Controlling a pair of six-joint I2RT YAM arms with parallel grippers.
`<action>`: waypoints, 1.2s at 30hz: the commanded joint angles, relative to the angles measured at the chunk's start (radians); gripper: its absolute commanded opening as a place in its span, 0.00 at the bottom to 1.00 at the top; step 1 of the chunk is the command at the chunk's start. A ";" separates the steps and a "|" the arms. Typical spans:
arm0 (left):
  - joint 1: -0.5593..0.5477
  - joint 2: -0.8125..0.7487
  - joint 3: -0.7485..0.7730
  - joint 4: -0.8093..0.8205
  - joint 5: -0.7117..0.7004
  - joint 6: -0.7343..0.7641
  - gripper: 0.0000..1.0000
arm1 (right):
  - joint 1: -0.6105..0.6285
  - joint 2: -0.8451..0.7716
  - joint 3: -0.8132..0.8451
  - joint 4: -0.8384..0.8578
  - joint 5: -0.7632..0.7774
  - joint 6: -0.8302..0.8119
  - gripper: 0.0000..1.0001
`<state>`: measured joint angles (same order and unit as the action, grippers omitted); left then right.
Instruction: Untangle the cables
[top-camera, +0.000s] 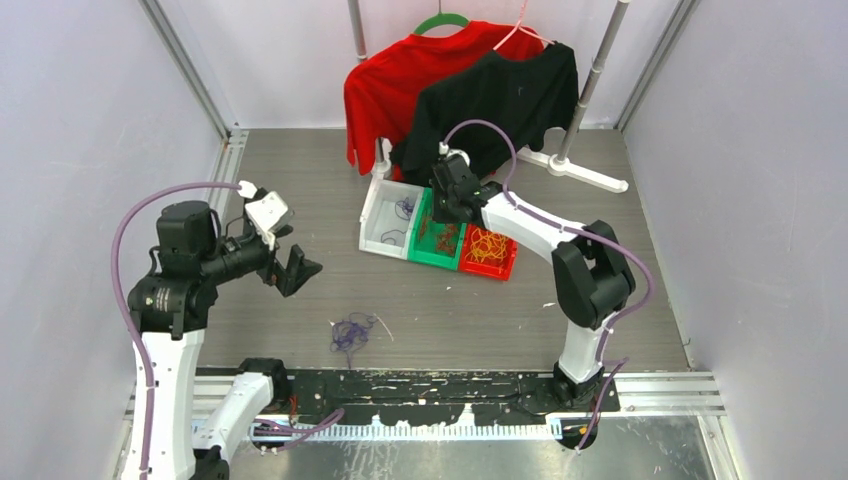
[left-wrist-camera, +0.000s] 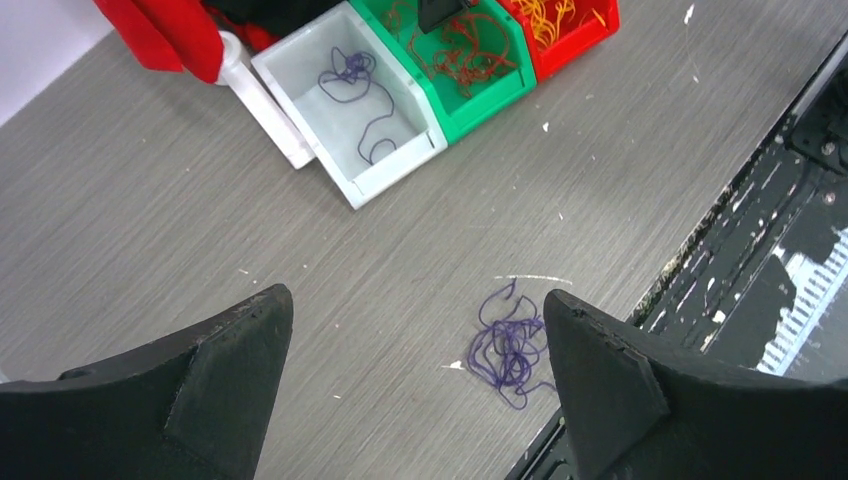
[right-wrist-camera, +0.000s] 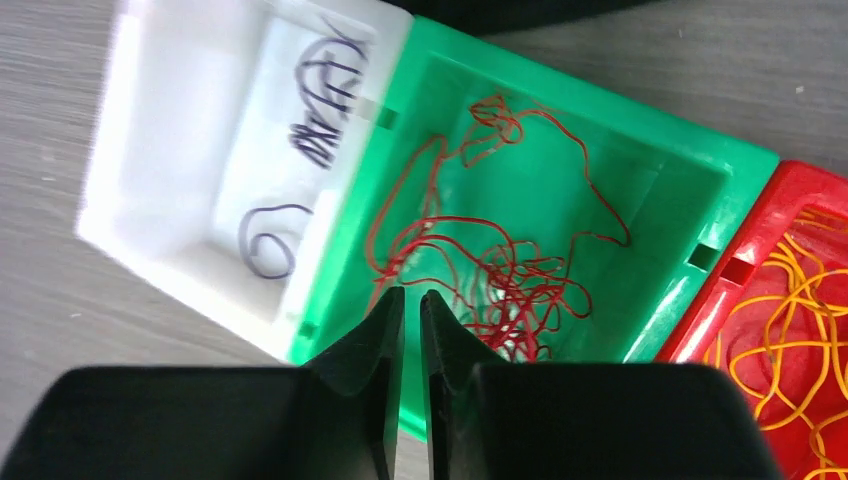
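A loose tangle of purple cables (top-camera: 350, 332) (left-wrist-camera: 508, 345) lies on the grey table near the front rail. My left gripper (top-camera: 290, 268) (left-wrist-camera: 415, 300) hovers above and left of it, open wide and empty. Three bins stand side by side. The white bin (top-camera: 372, 215) (left-wrist-camera: 395, 170) holds purple strands (right-wrist-camera: 325, 110), the green bin (top-camera: 428, 262) (right-wrist-camera: 700, 200) dark red cables (right-wrist-camera: 500, 270), and the red bin (top-camera: 492, 272) (right-wrist-camera: 790, 185) yellow-orange ones (right-wrist-camera: 790, 330). My right gripper (top-camera: 445, 205) (right-wrist-camera: 412, 296) hangs over the green bin, its jaws almost together with only a thin slit and nothing between them.
A red shirt (top-camera: 390, 80) and a black shirt (top-camera: 500, 100) hang on a rack just behind the bins. The rack's white foot (top-camera: 590, 175) reaches out to the right. A black rail (top-camera: 430, 390) runs along the near table edge.
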<state>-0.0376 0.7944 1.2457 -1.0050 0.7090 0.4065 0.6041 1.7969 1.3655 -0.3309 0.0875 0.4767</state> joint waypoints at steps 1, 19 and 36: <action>0.000 0.019 -0.029 -0.072 0.034 0.078 0.96 | -0.006 0.054 -0.005 -0.014 0.080 -0.031 0.16; -0.141 0.186 -0.421 0.015 -0.099 0.262 0.86 | 0.159 -0.353 -0.334 0.266 0.212 -0.098 0.51; -0.420 0.420 -0.436 0.190 -0.225 0.239 0.61 | 0.307 -0.641 -0.688 0.409 0.349 0.003 0.56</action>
<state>-0.4465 1.2293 0.7151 -0.8169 0.4545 0.6430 0.8894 1.1988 0.6785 0.0010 0.3878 0.4438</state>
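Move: From the left hand, the purple cable tangle lies about 31 cm below, 5 cm back and 6 cm to the right; a white streak lies 6 cm right of the tangle and 2 cm farther out. From the right hand, the tangle is some 23 cm back, 19 cm left and 11 cm down. The green bin is just below that hand, 1 cm left, with the white bin 10 cm left and 2 cm farther out. Down towards the purple tangle goes the left hand, about 26 cm and slightly back and right, tipping its fingers steeply down and narrowing them to a bit over half open, still short of the cable. The right hand dips 5 cm into the green bin, then rises and draws back some 13 cm over its near edge, fingers spreading from nearly shut to half open. ##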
